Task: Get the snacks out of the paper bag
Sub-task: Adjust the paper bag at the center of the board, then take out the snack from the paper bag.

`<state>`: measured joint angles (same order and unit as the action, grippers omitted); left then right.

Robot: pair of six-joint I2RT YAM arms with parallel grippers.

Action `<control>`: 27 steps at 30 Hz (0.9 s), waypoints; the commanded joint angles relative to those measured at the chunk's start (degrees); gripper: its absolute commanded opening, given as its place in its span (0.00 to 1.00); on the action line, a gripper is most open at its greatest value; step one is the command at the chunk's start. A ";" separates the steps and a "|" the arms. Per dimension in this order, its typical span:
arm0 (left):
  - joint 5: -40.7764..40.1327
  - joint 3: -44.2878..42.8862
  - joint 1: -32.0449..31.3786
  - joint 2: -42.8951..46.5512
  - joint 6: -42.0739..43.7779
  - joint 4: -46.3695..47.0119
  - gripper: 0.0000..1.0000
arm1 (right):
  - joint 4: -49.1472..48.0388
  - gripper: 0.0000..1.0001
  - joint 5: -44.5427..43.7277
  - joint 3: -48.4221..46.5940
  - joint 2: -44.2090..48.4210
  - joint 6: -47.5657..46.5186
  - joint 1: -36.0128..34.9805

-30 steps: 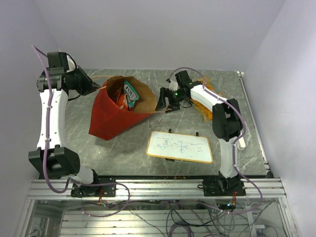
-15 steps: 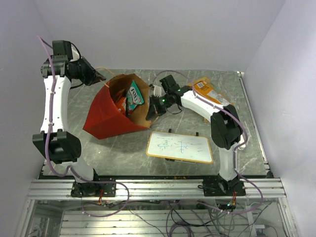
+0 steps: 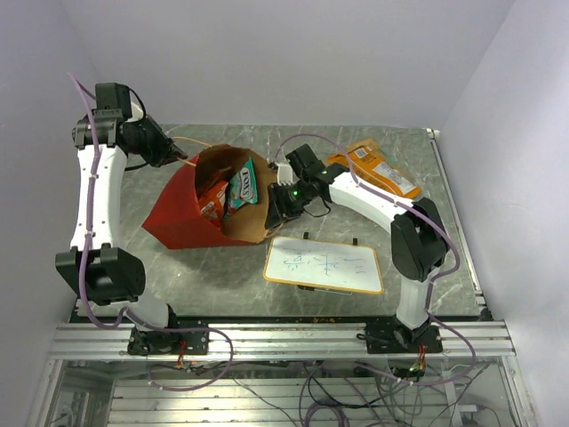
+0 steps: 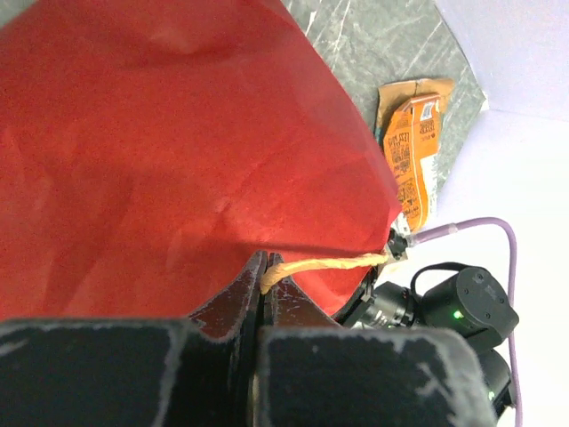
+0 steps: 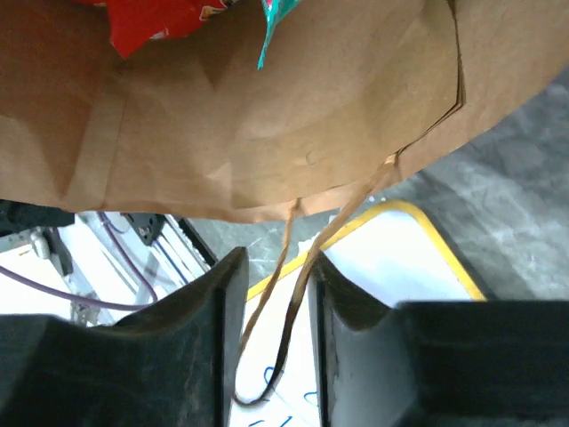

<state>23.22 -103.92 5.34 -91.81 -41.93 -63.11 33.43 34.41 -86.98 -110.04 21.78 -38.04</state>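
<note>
The red paper bag (image 3: 182,209) lies tipped, its brown mouth facing right. Inside show a teal snack packet (image 3: 242,189) and a red-orange one (image 3: 212,201). My left gripper (image 3: 178,153) at the bag's far rim is shut on a string handle (image 4: 329,263), its tips (image 4: 264,267) pressed together just clear of the red wall (image 4: 160,151). My right gripper (image 3: 281,203) is at the near right rim and open, with the other handle loop (image 5: 298,294) hanging loose between its fingers (image 5: 277,260). The large orange-tan chip bag (image 3: 373,167) lies flat on the table.
A yellow-framed whiteboard (image 3: 324,264) with blue scribbles lies just in front of the bag's mouth, under my right gripper. The chip bag is at the back right near the table's rail (image 3: 453,213). Walls close in at the back and on both sides.
My right gripper has moved left from beside the chip bag to the bag's mouth rim, around the handle loop. The left arm has barely shifted and the bag's mouth has turned and widened.
</note>
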 commanded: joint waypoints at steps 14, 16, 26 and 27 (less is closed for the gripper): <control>-1.69 0.74 -0.32 2.98 3.27 -1.48 0.07 | -4.59 0.81 -7.14 -6.06 4.05 1.57 1.11; -2.27 -0.30 -0.32 2.88 4.13 -2.29 0.07 | -3.46 0.79 -6.57 -10.31 1.44 1.81 0.83; -2.61 0.88 -0.22 3.61 3.84 -4.82 0.07 | -25.51 0.79 -13.30 -4.15 5.27 12.49 -3.80; -3.17 0.16 -0.21 3.05 3.51 -6.04 0.07 | -24.61 0.79 -16.64 -5.92 4.67 14.85 -4.25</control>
<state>21.02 -103.26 5.30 -89.89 -38.35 -65.93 17.89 24.82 -91.94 -107.22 29.21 -40.16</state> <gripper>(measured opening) 0.072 0.783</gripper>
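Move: The right hand, already loosening on the paper bag's near handle, has the teal snack about 8 cm ahead, 8 cm left and 5 cm lower, inside the bag's mouth. The orange snack lies some 15 cm left and 3 cm ahead of this hand; the whiteboard's middle is 13 cm right, 12 cm back, 11 cm down. From the left hand, still pinching the other handle, the teal snack is about 16 cm right, 2 cm back and 22 cm below. The right hand opens off the near handle, lifting about 8 cm, forward and left over the bag's mouth. ##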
